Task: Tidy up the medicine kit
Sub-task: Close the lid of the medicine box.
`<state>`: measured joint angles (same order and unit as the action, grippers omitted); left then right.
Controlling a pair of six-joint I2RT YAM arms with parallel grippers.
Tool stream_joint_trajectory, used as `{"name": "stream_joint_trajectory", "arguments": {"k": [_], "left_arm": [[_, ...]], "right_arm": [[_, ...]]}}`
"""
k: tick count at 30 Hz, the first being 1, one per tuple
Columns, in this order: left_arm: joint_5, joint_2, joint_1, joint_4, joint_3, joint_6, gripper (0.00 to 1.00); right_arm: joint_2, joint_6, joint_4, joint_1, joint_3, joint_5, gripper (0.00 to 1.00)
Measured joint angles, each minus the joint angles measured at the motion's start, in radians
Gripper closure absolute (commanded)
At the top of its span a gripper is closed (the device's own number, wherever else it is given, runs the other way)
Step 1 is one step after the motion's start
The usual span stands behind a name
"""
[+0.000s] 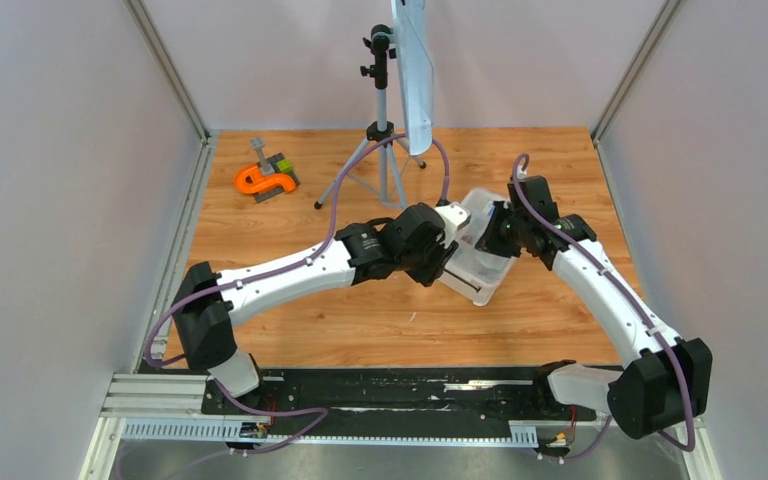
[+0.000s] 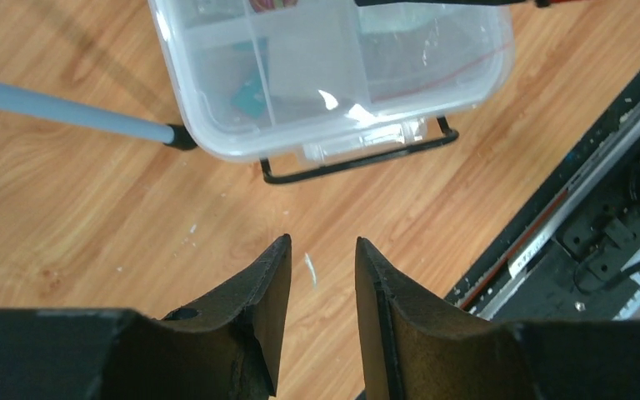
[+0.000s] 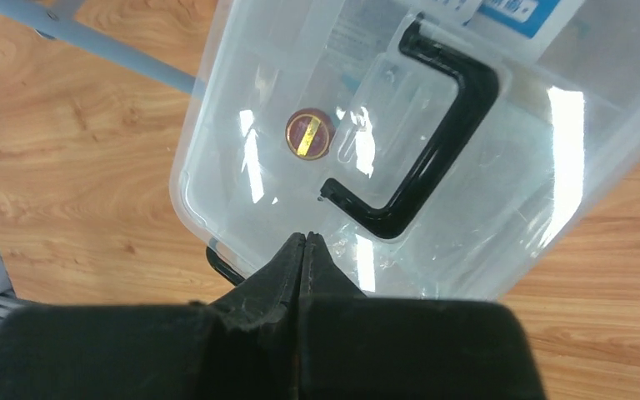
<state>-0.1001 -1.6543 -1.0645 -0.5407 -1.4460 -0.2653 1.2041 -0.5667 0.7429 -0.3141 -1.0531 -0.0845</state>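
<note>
The medicine kit [image 1: 480, 262] is a white tub lying askew on the wooden table between both arms, with its clear lid [image 3: 500, 167] on it. The lid's black handle [image 3: 437, 137] lies flat. Packets and the divided tray [image 2: 300, 67] show through the plastic, along with a small red-and-gold round thing [image 3: 310, 133]. A black wire clip [image 2: 358, 162] hangs loose on the tub's side facing my left gripper [image 2: 321, 246], which is open and empty a short way back from it. My right gripper [image 3: 304, 237] is shut, tips over the lid's near edge beside the same clip.
A grey tripod [image 1: 385, 130] with a white panel stands just behind the kit; one leg [image 2: 67, 108] ends beside the tub. An orange-and-grey tool [image 1: 265, 180] lies at the back left. Walls close in both sides, and a black rail [image 1: 400, 390] runs along the near edge.
</note>
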Motion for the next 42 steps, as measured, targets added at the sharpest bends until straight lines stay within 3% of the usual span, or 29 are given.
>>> {"name": "stream_joint_trajectory", "arguments": {"k": [11,23,42], "left_arm": [[0.130,0.057,-0.035,0.060,0.158,-0.052,0.65],[0.090,-0.039,-0.039,0.242,0.173,-0.075,0.88],[-0.026,-0.158,-0.048,0.269,0.090,-0.066,0.91]], "right_arm": [[0.090,0.034,0.033,-0.048,-0.062,0.010,1.00],[0.135,0.044,-0.012,-0.048,-0.040,-0.004,1.00],[0.135,0.042,-0.109,-0.047,0.001,-0.013,1.00]]}}
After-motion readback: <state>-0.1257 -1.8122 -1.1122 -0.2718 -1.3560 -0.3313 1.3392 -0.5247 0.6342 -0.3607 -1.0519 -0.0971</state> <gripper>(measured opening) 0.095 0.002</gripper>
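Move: The black handle and clear latch on the near end of the medicine box lie about 7 cm to the right of my half-open left hand, 2 cm ahead and 7 cm lower. The lid's middle is some 9 cm ahead and 13 cm right of that hand. From my shut right fingertips the lid's middle is about 6 cm ahead, 3 cm right and 3 cm down; the handle is roughly 5 cm back, 4 cm left. My left hand swings back about 5 cm while sinking, clear of the box end. Then it comes forward again, about 5 cm to the right and farther down, shutting its empty fingers until the tips are at the black handle by the latch. My right hand, fingers still shut, drops some 2.5 cm onto the lid, easing left and forward, and keeps bearing down near the latch end. ##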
